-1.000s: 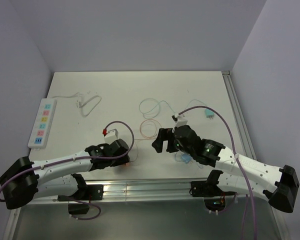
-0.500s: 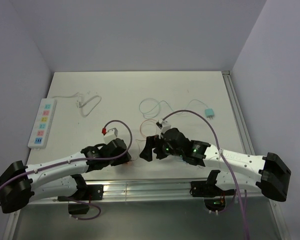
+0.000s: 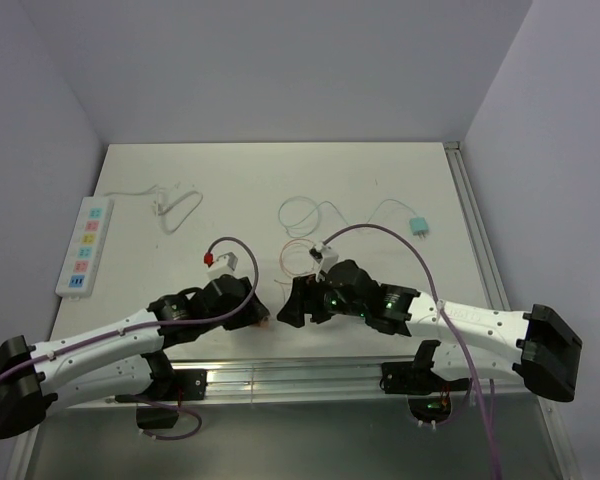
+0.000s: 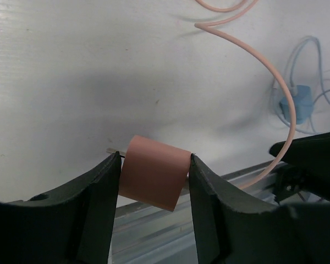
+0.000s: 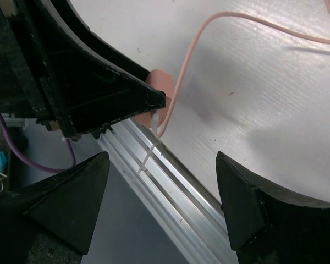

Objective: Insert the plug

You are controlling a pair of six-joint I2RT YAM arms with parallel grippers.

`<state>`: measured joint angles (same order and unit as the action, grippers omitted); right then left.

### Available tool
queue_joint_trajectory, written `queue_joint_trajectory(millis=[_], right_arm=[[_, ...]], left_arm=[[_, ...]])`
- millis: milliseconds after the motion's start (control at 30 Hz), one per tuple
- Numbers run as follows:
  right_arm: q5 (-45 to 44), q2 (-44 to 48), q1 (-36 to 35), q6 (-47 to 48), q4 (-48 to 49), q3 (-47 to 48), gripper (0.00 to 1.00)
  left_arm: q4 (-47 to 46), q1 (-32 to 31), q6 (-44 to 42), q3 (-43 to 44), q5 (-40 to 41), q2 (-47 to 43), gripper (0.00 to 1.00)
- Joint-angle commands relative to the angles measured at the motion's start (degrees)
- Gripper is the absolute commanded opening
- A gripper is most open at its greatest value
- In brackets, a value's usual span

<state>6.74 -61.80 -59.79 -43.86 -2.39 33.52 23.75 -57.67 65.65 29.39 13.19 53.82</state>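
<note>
A salmon-pink plug (image 4: 154,179) sits clamped between the black fingers of my left gripper (image 4: 155,165), its metal pins pointing left. Its pink cable (image 4: 264,60) curls away over the white table. In the top view the left gripper (image 3: 252,318) hovers at the table's near edge. My right gripper (image 3: 292,305) is right beside it, open with nothing between its fingers. The right wrist view shows that gripper (image 5: 162,187) wide open over the rail, with the plug (image 5: 160,82) peeking out past the left gripper's finger. The white power strip (image 3: 85,246) lies far left.
An aluminium rail (image 3: 310,375) runs along the near table edge below both grippers. A teal plug (image 3: 417,225) with a thin cable lies at the back right. A small blue plug (image 4: 298,104) rests near the right arm. A white cord (image 3: 170,205) trails from the strip.
My right arm has swung left until its gripper is next to the left gripper, and its jaws have narrowed slightly. The left gripper kept hold of the pink plug and shifted slightly right.
</note>
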Motion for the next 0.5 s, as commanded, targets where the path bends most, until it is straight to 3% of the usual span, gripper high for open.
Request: queue_joint_trajectory(millis=[0, 200, 467], right_arm=[[0.6, 2.5, -1.3, -0.6, 4.3, -1.4, 0.84], [0.1, 6.6, -2.4, -2.5, 5.9, -4.2, 0.84], [-2.3, 9.0, -3.1, -3.3, 2.7, -3.5, 0.83]], left_arm=[[-4.1, 0.0, 0.9, 2.9, -2.7, -2.3, 0.00], [-8.7, 0.0, 2.6, 3.0, -6.8, -3.9, 0.00], [-7.8, 0.0, 5.1, 5.1, -6.6, -1.9, 0.00]])
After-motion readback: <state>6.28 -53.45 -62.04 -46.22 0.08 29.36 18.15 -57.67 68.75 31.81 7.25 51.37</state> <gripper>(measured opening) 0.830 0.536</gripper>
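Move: The left hand already holds the pink plug; the open right gripper it nears sits about 6 cm to its right, 2 cm back and 5 cm higher. From the right hand, the plug is roughly 6 cm left, 2 cm ahead and 5 cm below. From the left hand, the pink cable coil lies some 14 cm ahead, 8 cm right, and the blue plug 2 cm ahead, 25 cm right, both about 6 cm down on the table. The left raises its plug some 5 cm, also rightward, nearing the open right gripper, which backs then rises. ##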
